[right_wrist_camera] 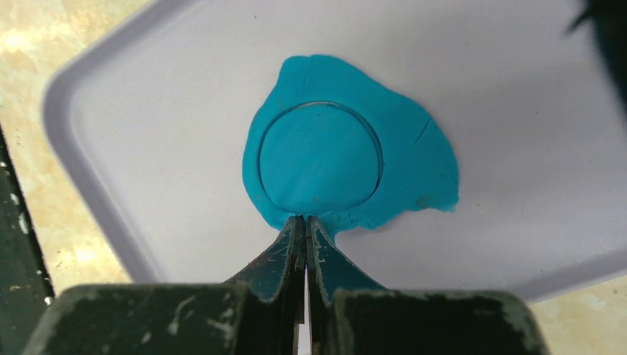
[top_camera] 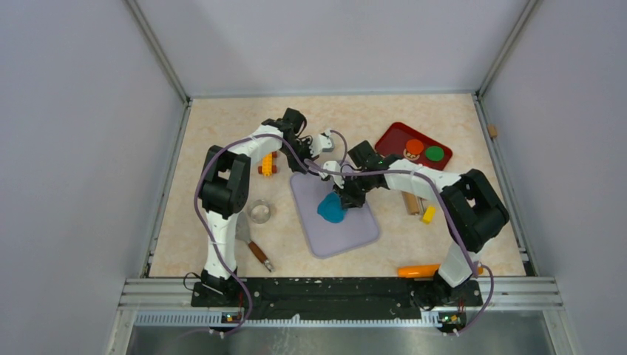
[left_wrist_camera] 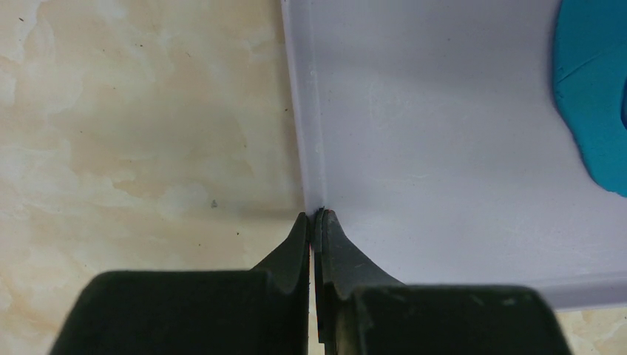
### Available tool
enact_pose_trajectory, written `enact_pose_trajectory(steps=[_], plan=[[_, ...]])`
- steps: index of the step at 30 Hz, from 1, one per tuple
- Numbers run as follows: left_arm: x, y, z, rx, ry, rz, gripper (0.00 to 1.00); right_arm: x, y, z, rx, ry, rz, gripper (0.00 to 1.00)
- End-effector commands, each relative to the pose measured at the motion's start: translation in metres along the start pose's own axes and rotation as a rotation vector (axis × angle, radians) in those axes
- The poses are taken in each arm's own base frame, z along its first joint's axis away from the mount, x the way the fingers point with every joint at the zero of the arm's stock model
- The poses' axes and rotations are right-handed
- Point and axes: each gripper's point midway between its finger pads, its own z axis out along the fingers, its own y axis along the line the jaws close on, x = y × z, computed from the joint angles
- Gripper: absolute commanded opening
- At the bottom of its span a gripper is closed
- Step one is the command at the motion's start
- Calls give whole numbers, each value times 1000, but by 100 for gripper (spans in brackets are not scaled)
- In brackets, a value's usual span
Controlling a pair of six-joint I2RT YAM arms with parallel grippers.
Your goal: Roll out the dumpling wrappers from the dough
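Observation:
The teal dough lies as a flattened irregular patch on the lavender mat. A round outline pressed into it marks one dumpling wrapper, still sitting in the patch. My right gripper is shut, its tips pinched on the near rim of the dough just outside that circle. At the mat's far-left corner, my left gripper is shut on the raised rim of the mat. The same dough shows at the right edge of the left wrist view.
A red tray with orange and green pieces sits at the back right. The tan wooden roller and a yellow block lie right of the mat. A clear round cup, a brown-handled tool and a yellow toy lie left.

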Motion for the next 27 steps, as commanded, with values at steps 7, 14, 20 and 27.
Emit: enact_pose_trajectory(steps=[7,14,20,27], plan=[[17,-11,4,34,47,-33,0,-58,6,-19,-34,-128,29,0],[3,-2,-7,-3,9,-103,20,-104,0,-26,-29,-221,40,0],[-26,8,-46,39,-181,-376,33,-130,-6,-25,-27,-265,28,0],[-20,28,-96,-15,-354,-654,39,-156,-18,-27,-1,-311,27,0]])
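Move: The right hand already pinches the right side of the dough's trim; the cut wrapper disc's middle lies some 4 cm to its left, level fore and aft, about 3 cm below. From there the tray's far-left corner is about 14 cm left and 9 cm farther out, the wooden roller 18 cm right and 2 cm out. From the left hand, shut on the tray's far rim, the disc is 7 cm right, 10 cm back, 2 cm lower. Still pinching the trim, the right hand peels it about 9 cm up, 8 leftward; the left hand releases the rim. ##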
